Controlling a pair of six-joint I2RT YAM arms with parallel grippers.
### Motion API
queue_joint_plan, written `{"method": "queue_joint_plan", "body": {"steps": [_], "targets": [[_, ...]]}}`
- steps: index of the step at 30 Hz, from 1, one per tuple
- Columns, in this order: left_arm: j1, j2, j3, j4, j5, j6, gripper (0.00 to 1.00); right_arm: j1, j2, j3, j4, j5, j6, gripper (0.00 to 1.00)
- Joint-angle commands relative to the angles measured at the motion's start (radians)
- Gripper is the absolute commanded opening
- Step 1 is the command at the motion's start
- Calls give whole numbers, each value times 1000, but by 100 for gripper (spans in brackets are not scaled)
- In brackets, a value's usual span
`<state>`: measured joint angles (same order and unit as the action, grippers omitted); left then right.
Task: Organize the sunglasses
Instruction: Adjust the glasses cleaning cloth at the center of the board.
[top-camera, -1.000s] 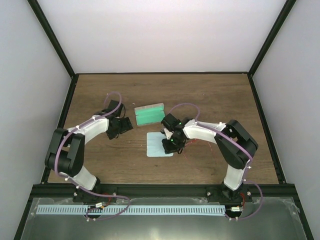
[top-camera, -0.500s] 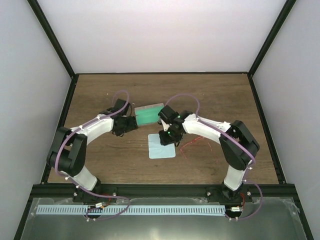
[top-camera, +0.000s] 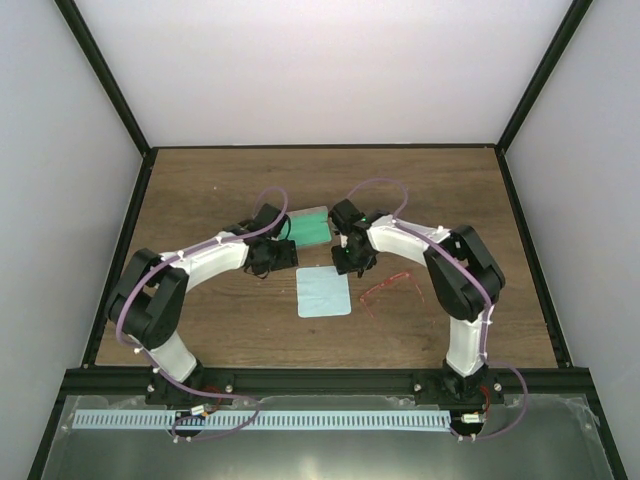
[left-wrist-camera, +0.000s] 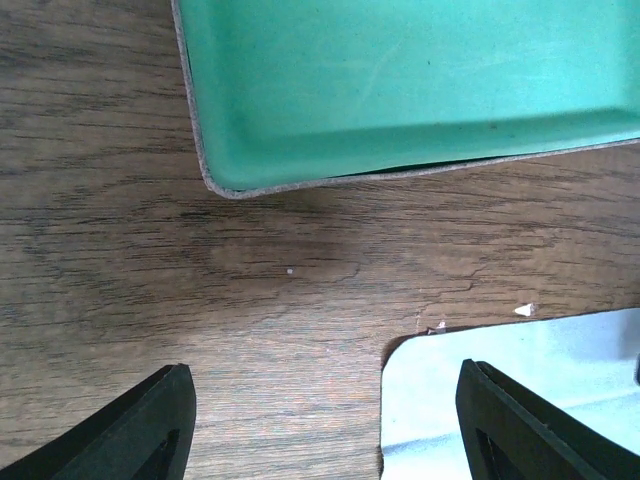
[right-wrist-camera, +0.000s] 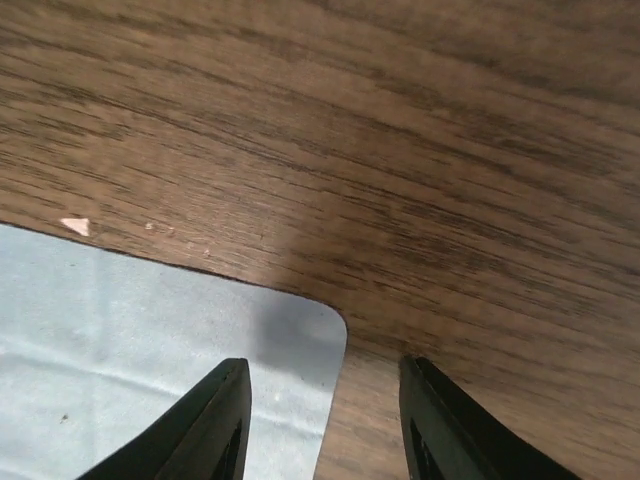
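Observation:
The sunglasses (top-camera: 391, 288), a thin red wire frame, lie on the wood to the right of the light-blue cloth (top-camera: 324, 291), with no gripper touching them. Behind the cloth lies the open case (top-camera: 311, 228), green inside. My left gripper (top-camera: 283, 254) hovers between the case's near left corner and the cloth. In the left wrist view it (left-wrist-camera: 325, 430) is open, with the cloth's corner (left-wrist-camera: 520, 390) by the right finger. My right gripper (top-camera: 351, 261) is at the cloth's far right corner. It (right-wrist-camera: 325, 420) is open over that corner (right-wrist-camera: 150, 350) and holds nothing.
The case's grey rim and green lining (left-wrist-camera: 400, 90) fill the top of the left wrist view. Black frame rails (top-camera: 320, 147) edge the wooden table, with white walls behind. Both arms arch inward over the table's middle.
The right gripper has opened and moved back and away from the sunglasses, which now lie free right of the cloth. The left arm has swung right toward the case, its jaws narrowing a little.

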<state>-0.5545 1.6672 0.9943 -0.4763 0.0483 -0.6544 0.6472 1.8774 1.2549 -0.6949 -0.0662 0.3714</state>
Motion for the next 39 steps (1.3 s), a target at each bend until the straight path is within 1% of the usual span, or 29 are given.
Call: {"method": "queue_joint_plan", "body": {"steps": [1,7,12,20,27,31,39], "targets": [[1,-1,-2,12,-14,-4,73,6,43,59,13,25,-25,41],[1,-7,-12,15,-13,-10,72,6,80,77,11,22,-30,36],[1,-9,-13,7,-23,-8,72,6,86,70,4,24,-28,29],[2,2,-10,8,-30,-5,72,6,86,57,0,17,-29,14],[2,11,-9,8,-30,-7,73,6,83,55,-6,-1,-29,7],[2,17,-7,12,-29,-8,73,6,80,52,-9,0,-29,1],[2,14,-3,11,-28,-7,73,6,34,80,-24,1,-19,1]]}}
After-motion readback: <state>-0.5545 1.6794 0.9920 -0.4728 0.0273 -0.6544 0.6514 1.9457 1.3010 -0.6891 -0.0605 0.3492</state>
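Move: The glasses cleaning cloth lies flat with its far right corner almost under the right fingers; its middle is about 5 cm back and 5 cm left of that hand, some 1 cm below. The green case sits roughly 9 cm ahead and 9 cm left, the red sunglasses about 5 cm back and 10 cm right. From the left hand the cloth's middle is about 6 cm back and 8 cm right. The right hand sinks about 1 cm, edging forward-left, and shuts its half-open fingers at the cloth's far right corner. ##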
